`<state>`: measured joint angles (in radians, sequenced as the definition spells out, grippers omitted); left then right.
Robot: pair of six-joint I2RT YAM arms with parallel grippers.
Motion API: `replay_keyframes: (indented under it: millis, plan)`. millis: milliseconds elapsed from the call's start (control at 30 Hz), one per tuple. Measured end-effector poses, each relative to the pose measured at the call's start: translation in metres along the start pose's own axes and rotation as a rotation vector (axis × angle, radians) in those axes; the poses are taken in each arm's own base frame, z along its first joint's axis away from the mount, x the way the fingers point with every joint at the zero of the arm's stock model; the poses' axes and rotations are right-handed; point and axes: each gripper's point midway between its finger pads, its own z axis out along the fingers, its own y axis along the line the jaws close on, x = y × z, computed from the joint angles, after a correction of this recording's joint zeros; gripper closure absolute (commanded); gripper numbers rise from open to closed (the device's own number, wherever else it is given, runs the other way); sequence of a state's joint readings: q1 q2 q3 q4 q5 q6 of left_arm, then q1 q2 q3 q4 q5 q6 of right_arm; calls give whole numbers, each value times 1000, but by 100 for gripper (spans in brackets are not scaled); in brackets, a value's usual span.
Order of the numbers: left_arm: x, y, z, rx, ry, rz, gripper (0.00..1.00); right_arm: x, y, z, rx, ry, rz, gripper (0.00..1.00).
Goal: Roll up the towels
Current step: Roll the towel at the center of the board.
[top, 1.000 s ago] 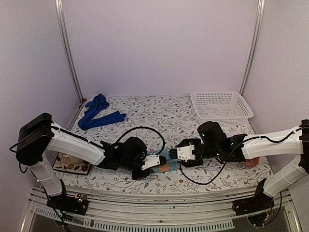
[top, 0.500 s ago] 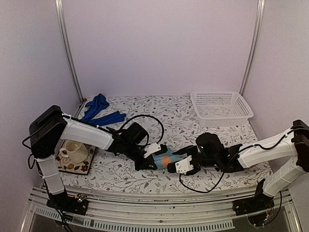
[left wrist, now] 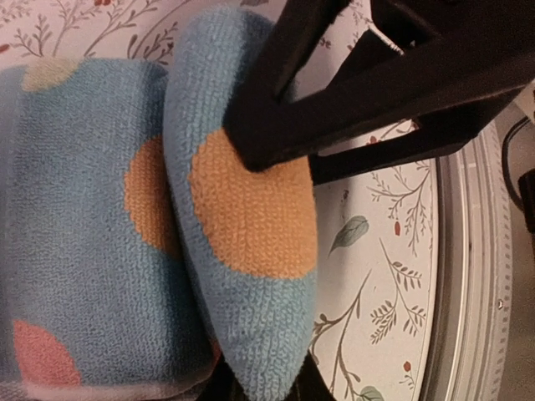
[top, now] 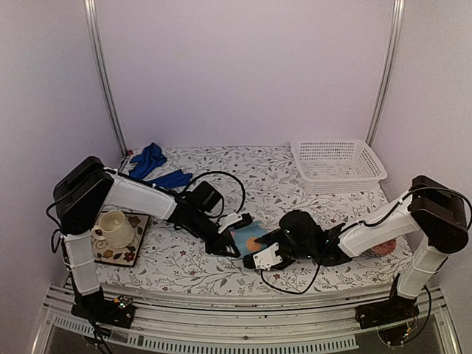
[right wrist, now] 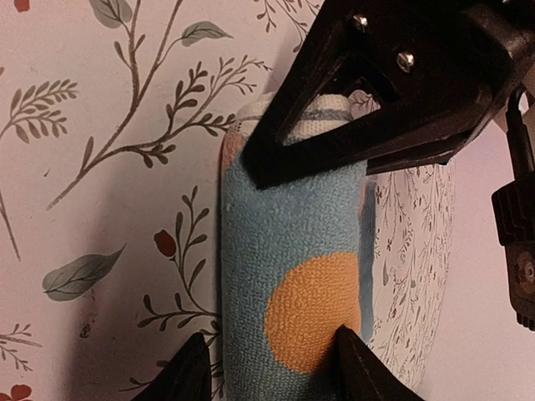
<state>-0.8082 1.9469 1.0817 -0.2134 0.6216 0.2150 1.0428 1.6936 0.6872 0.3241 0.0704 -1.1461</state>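
Note:
The light-blue towel with orange dots lies partly rolled near the middle front of the table. My left gripper is shut on one end of it. In the left wrist view a pointed fold of the towel runs down into that gripper. My right gripper comes in from the right and stands open astride the roll. One fingertip touches the orange dot. The other sits just beside the roll. The royal-blue towel lies crumpled and unrolled at the back left.
A white basket stands at the back right. A cup sits on a patterned mat at the front left. A pink-red ball peeks from behind the right arm. Black cables loop over the table near both wrists.
The right gripper has shifted left and a little toward the front. The left arm has swung aside and uncovered the cup. The right gripper's jaws have narrowed around the roll.

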Motion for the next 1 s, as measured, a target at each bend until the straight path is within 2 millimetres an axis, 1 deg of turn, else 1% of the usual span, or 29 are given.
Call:
replay_keyframes:
  millis: [100, 167, 300, 333, 400, 500, 600, 700, 767, 900, 1000]
  plan:
    - [0, 2, 1, 34, -4, -27, 97, 3, -3, 6, 13, 22, -5, 65]
    - [1, 2, 1, 51, -8, -37, 94, 3, -4, 8, 18, 26, -11, 71]
    - [1, 1, 1, 69, -16, -50, 82, 2, -5, 9, 21, 26, -14, 80]
    - [1, 2, 1, 69, -18, -50, 77, 2, -5, 9, 20, 26, -15, 80]
    - [1, 2, 1, 66, -24, -48, 68, 1, -6, 10, 14, 26, -14, 84]
    - [3, 2, -3, 44, -32, -43, 62, -1, -8, 13, -1, 26, -10, 85]
    - [8, 2, -9, 7, -29, -38, 48, -5, -10, 16, -30, 18, 5, 86]
    - [14, 3, -17, -44, -21, -37, 45, -8, -13, 18, -71, 10, 27, 86]
    - [19, 4, -21, -82, -19, -31, 38, -9, -16, 20, -103, 3, 46, 87]
    - [29, 2, -34, -182, -21, 0, 30, -11, -18, 22, -171, -3, 85, 87]
    - [31, -5, -44, -278, -52, 65, 29, -12, -18, 23, -226, -9, 117, 87]
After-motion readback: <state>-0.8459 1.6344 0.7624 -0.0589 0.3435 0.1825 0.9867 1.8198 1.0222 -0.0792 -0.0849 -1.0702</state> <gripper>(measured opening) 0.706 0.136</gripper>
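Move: My left hand is pinching the towel roll close to its left end, with the roll's middle some 5 cm to that hand's right and about level. My right hand has its half-open fingers around the roll; from it the middle lies about 1 cm left, 1 cm ahead and 1 cm lower. The flap still to be rolled up lies flat, roughly 5 cm ahead of my left hand and 5 cm to its right. I take the roll over with my right hand: its fingers close and pinch the roll across the orange spot, then carry it about 3 cm left and a little forward while the wrist turns some 15 degrees, its top going forward over the flap. My left hand holds until that grip is nearly made, then opens wide and draws off the end about 5 cm to the left, lifting slightly at the last and twisting back. ##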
